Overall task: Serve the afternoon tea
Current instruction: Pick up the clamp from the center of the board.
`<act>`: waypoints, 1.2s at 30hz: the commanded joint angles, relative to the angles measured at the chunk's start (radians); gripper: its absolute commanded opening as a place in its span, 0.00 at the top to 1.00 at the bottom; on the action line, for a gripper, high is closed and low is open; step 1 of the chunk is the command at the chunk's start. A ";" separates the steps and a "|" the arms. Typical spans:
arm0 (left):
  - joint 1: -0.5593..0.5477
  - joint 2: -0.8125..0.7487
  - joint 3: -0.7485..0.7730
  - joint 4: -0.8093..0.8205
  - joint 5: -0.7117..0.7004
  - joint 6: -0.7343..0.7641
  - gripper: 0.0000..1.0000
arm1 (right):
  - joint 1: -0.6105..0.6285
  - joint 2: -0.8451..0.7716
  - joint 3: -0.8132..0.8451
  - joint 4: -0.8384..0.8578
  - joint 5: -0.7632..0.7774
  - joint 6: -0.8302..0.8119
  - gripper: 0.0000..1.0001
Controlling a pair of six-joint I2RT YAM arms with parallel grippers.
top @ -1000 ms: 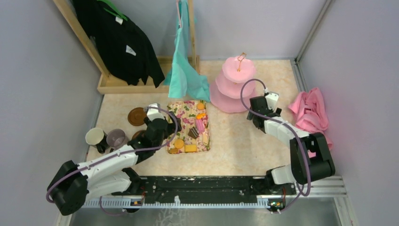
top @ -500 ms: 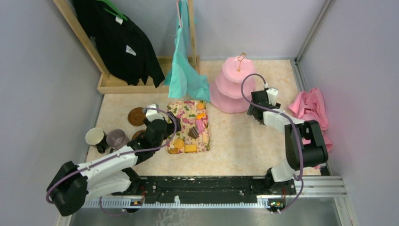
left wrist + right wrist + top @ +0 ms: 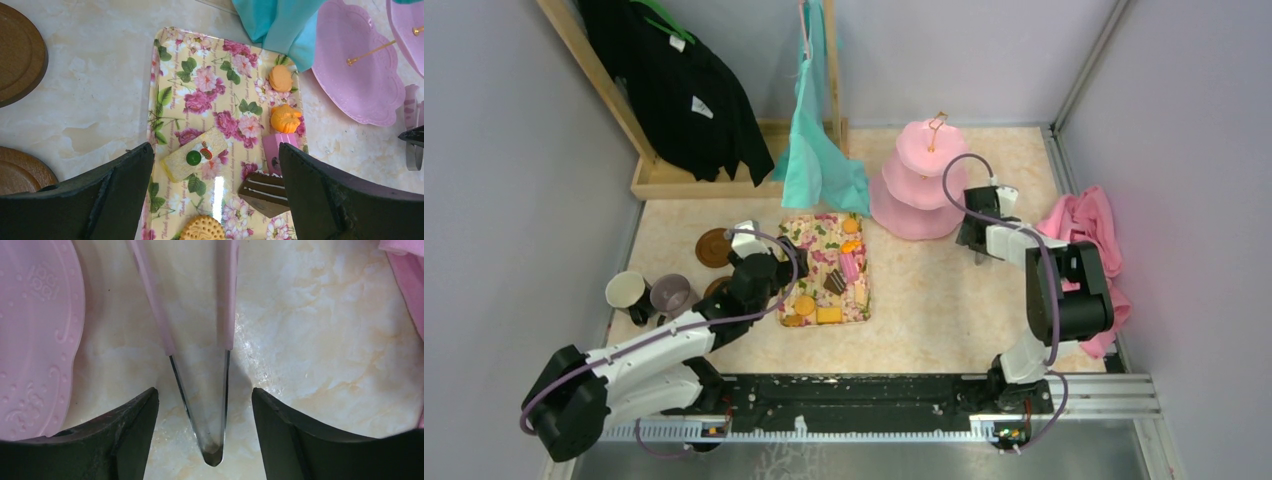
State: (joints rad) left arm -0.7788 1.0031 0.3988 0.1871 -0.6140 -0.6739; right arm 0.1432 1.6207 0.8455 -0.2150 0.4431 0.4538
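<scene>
The snacks lie on a floral tray (image 3: 824, 240). Below my left gripper (image 3: 215, 155), which is open, I see a yellow cake (image 3: 195, 153), a brown cake slice (image 3: 265, 190), a pink piece (image 3: 277, 147), an orange pumpkin (image 3: 285, 118) and biscuits. The pink three-tier stand (image 3: 919, 180) is at the back right. My right gripper (image 3: 204, 392) is low over the table beside the stand. It is open, its jaws on either side of the metal end of pink-armed tongs (image 3: 227, 300) without touching them. A cream mug (image 3: 627, 291), a mauve mug (image 3: 670, 295) and a brown saucer (image 3: 715, 247) stand at the left.
A second saucer (image 3: 20, 172) is partly under my left arm. A pink cloth (image 3: 1084, 235) lies against the right wall. A teal garment (image 3: 819, 165) and a black one (image 3: 684, 90) hang on a wooden rack at the back.
My right gripper has moved down a little, alongside the stand's base. The left arm has barely shifted.
</scene>
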 commanded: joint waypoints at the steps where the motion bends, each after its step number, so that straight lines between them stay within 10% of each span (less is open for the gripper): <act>1: -0.004 -0.036 -0.013 0.015 -0.008 -0.010 0.01 | -0.012 0.002 0.032 -0.014 -0.022 -0.008 0.33; 11: -0.005 -0.111 -0.016 -0.065 -0.004 -0.042 0.01 | -0.011 -0.080 -0.059 0.034 -0.111 0.005 0.66; 36: -0.007 -0.247 0.016 -0.218 0.013 -0.061 0.01 | 0.353 -0.579 -0.207 -0.253 -0.029 0.109 0.72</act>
State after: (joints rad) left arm -0.7792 0.7826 0.3832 0.0067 -0.6048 -0.7265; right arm 0.4221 1.1130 0.6491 -0.4156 0.3588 0.5095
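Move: The clamp lies on the table between my right fingers, roughly fore and aft. Its bent metal end is near the tips, and its middle is about 4 cm ahead and 2 cm below. From that hand, the pink tiered stand is some 16 cm left and 10 cm ahead, the pink cloth about 27 cm right and 4 cm back, and the tray's middle 41 cm left and 7 cm back. My left hand has the clamp about 45 cm to its right, 7 cm ahead and 11 cm lower. I keep my right hand low and close its fingers from well open to about a third, pinching the clamp's two metal legs together. Then I draw back from the stand, soon lifting and swinging left towards the tray: roughly 8 cm back, 8 cm left and 5 cm up, turning some 15 degrees counter-clockwise. My left hand, still open, eases about 2 cm each back, up and left. ##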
